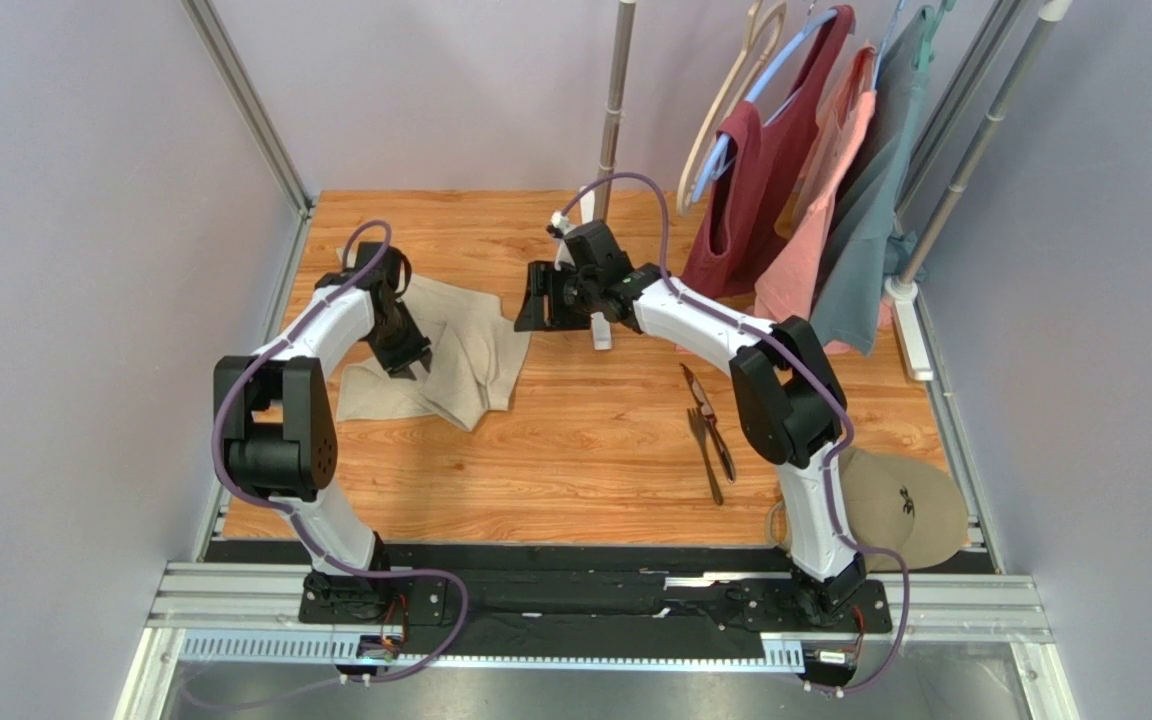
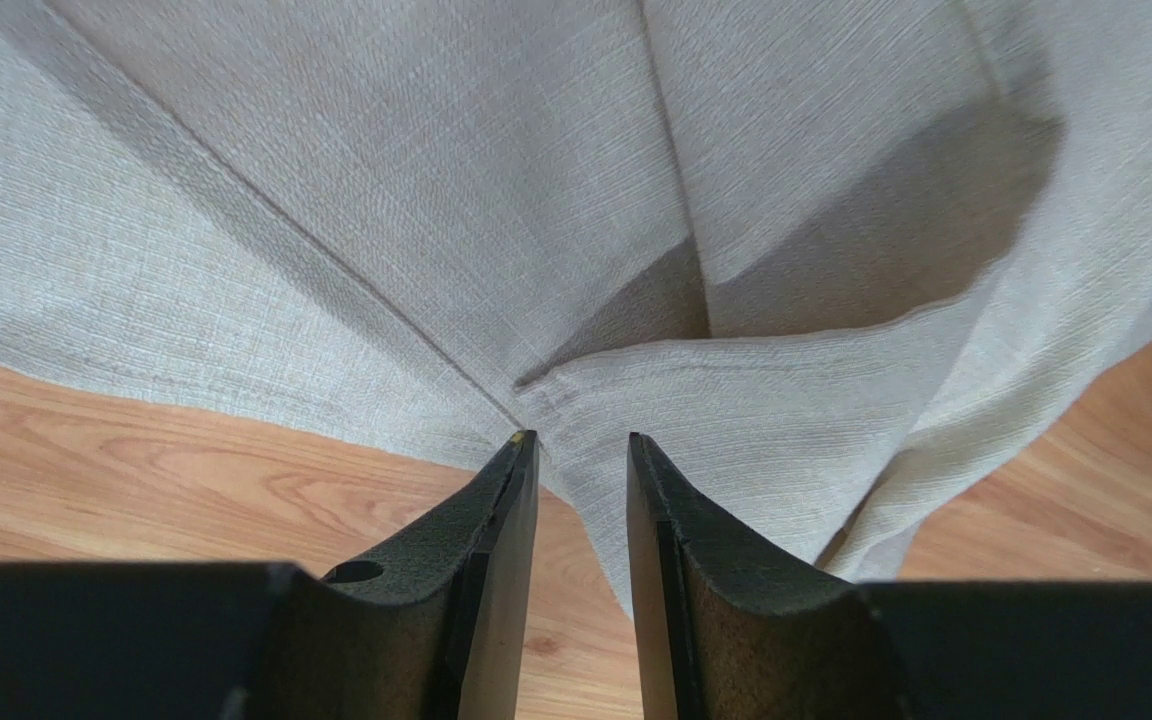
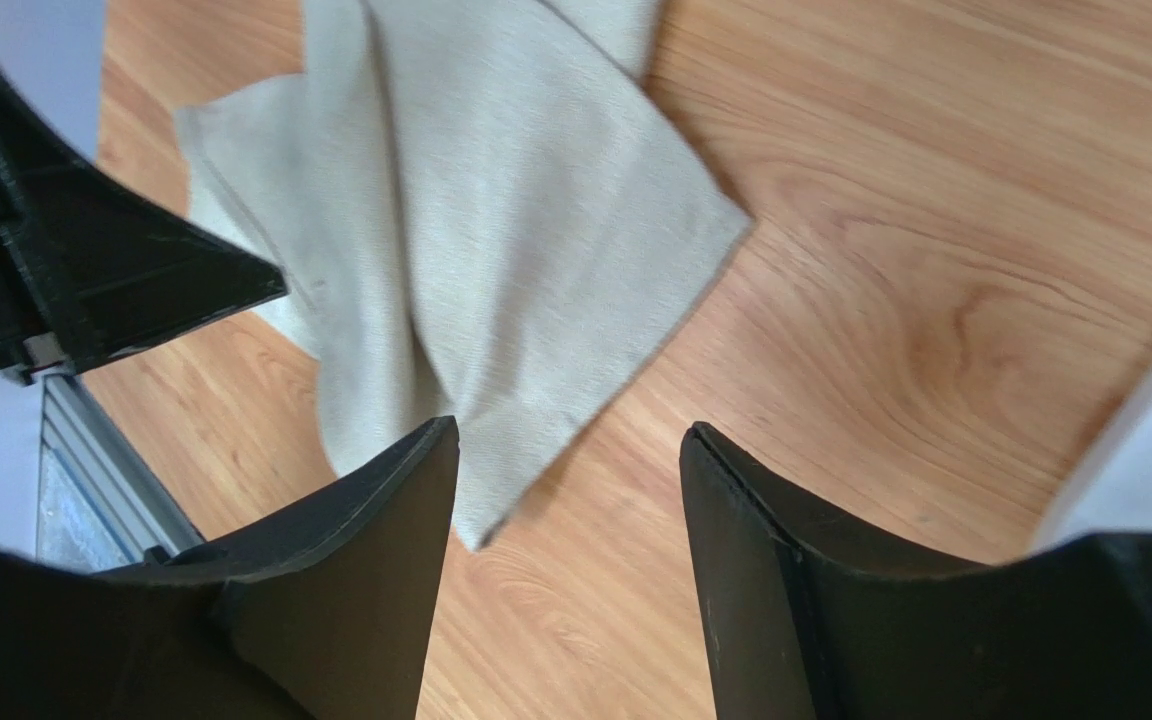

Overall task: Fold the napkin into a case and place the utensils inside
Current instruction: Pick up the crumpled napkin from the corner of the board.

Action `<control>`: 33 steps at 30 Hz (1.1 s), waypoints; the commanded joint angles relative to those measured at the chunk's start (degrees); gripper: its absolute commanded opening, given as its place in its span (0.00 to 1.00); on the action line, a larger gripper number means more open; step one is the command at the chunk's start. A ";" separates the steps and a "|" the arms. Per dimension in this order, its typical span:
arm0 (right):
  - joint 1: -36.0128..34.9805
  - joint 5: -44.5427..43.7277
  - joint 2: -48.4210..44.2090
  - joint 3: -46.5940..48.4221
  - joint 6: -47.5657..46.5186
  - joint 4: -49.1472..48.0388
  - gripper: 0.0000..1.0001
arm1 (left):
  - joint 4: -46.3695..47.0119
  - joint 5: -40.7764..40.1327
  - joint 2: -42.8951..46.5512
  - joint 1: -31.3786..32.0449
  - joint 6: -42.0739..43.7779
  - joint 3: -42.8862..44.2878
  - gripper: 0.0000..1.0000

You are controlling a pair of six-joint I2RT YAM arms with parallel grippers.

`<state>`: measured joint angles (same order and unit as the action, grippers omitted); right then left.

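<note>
The beige napkin lies rumpled and partly folded over itself at the left of the wooden table. My left gripper points down at the napkin's near edge. In the left wrist view its fingertips stand a narrow gap apart, just short of a hemmed fold corner of the napkin, and nothing is pinched between them. My right gripper hovers just right of the napkin. It is open over bare wood, beside a napkin corner. The dark utensils lie together right of centre.
A tan cap sits at the table's near right corner. Maroon, salmon and grey-teal garments hang on a rack at the back right. A metal pole stands behind the right gripper. The left arm's gripper shows in the right wrist view.
</note>
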<state>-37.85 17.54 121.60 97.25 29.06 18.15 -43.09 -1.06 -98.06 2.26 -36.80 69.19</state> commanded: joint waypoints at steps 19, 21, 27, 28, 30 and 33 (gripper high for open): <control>1.02 1.88 -2.60 -4.70 -0.23 -5.50 0.59 | 5.38 -0.62 -2.66 -0.06 -1.43 -5.11 0.41; 0.93 1.88 -2.42 -4.88 -0.23 -5.50 0.59 | 6.17 0.18 -3.10 -0.06 -1.61 -5.03 0.41; 1.02 1.80 -1.10 -4.27 -0.05 -5.85 0.59 | 8.37 1.50 -3.54 -0.06 -2.93 -5.47 0.34; 1.02 1.88 -0.84 -4.09 -0.05 -5.93 0.58 | 8.72 1.59 -3.28 -0.06 -2.93 -5.64 0.33; 1.02 1.71 0.03 -3.21 0.12 -5.85 0.58 | 8.90 1.50 -2.75 -0.06 -2.93 -5.99 0.22; 0.93 0.66 1.79 -1.28 -0.49 -5.85 0.59 | 8.90 1.15 -0.47 0.02 -2.41 -6.61 0.11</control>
<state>-36.71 18.81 121.64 92.71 29.08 15.07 -35.94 -0.14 -101.54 2.26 -39.13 63.72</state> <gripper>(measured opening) 0.586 0.163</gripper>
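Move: The folded edge of the napkin that the left fingers will shut on lies nearly straight below them, about 4 cm down and 1 cm back. The napkin's middle is some 5 cm ahead and 3 cm right of this hand. The white rack foot stands about 16 cm ahead and 25 cm right, the knife and fork roughly 40 cm right and 9 cm back. From the right hand, that folded edge lies about 17 cm left, 5 cm back and 9 cm below. Down about 4 cm goes the left hand in two short stages, onto the napkin's folded edge, easing back a centimetre or so on the way and then partly forward again. The fingers stay part open until it is down, then close and pinch the fold from above. Early on, the right hand sinks about 2 cm and then holds still, open, clear of the cloth. ##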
